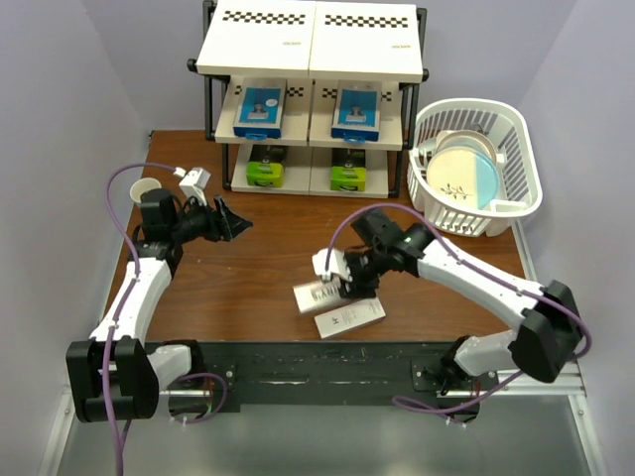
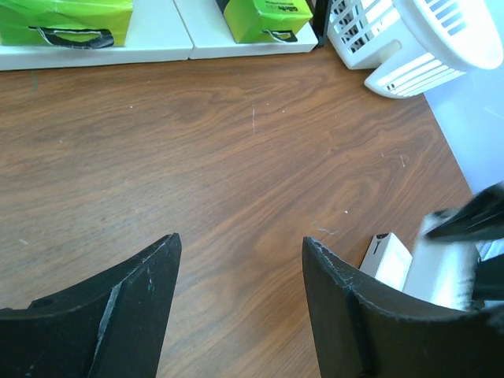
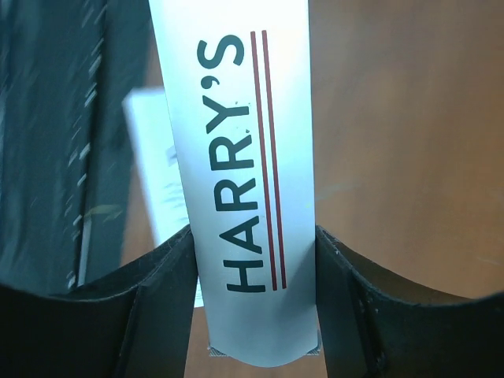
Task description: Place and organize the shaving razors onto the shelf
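The shelf (image 1: 308, 45) stands at the back. Its middle tier holds two blue-and-white razor boxes (image 1: 260, 107) (image 1: 355, 109). On the bottom tier lie two boxes with lime-green ends (image 1: 266, 169) (image 1: 347, 175), also seen in the left wrist view (image 2: 63, 20) (image 2: 264, 16). One long white HARRY'S box lies at the front of the table. My right gripper (image 1: 347, 283) (image 3: 253, 236) presses both sides of another HARRY'S box (image 3: 236, 157). My left gripper (image 1: 236, 224) (image 2: 240, 246) hangs open over bare wood, nothing between its fingers.
A white plastic basket (image 1: 516, 149) (image 2: 425, 39) with a white-and-blue plate (image 1: 468, 178) stands right of the shelf. A paper cup (image 1: 146, 190) sits at the table's left edge. The second white box's end (image 2: 390, 260) shows right of my left gripper.
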`<state>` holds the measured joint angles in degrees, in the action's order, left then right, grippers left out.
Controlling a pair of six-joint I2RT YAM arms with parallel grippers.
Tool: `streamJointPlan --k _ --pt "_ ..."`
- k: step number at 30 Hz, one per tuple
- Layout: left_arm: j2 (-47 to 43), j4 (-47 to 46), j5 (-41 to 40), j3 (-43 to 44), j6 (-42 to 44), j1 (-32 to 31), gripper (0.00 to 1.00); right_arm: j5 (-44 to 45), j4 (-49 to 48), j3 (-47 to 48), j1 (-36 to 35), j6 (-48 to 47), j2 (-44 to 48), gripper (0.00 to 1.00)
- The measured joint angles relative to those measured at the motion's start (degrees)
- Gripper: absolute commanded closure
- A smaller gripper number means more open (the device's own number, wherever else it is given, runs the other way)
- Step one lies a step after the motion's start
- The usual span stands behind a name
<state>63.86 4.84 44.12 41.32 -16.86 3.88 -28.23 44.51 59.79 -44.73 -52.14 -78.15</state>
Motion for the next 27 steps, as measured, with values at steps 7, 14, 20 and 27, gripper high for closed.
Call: streamJointPlan --k 7,14,20,27 --pt "1.20 -4.33 0.15 0.00 -2.36 0.35 0.32 9.57 -9.90 17.73 0.13 18.12 2.23 0.45" --pt "3.23 -7.23 0.26 0.00 -4.00 0.57 0.32 21.88 -19.96 31.67 1.22 32.50 -2.89 0.45" --pt "4.31 -9.97 0.35 -0.98 -5.68 0.59 0.32 30.86 -24.81 49.03 5.75 40.74 -13.18 0.45" --pt "4.90 -11.30 0.66 -2.86 -6.69 0.61 0.32 37.33 -27.23 66.71 13.57 46.25 -23.85 0.44"
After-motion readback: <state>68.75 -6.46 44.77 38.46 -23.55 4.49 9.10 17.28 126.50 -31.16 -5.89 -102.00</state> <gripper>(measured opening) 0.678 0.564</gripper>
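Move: The right hand already holds a HARRY'S razor box; the right half of the top shelf lies about 42 cm ahead of it, 5 cm right and 28 cm up. The other HARRY'S box lies 4 cm back, 2 cm right and 7 cm below; the right blue box stands 33 cm ahead, 3 cm right and 14 cm up. From the left hand, that top shelf half is roughly 30 cm ahead, 25 cm right and 22 cm up. The right hand carries its pinched HARRY'S box 40 cm up and 28 forward towards the top shelf, turning clockwise. ##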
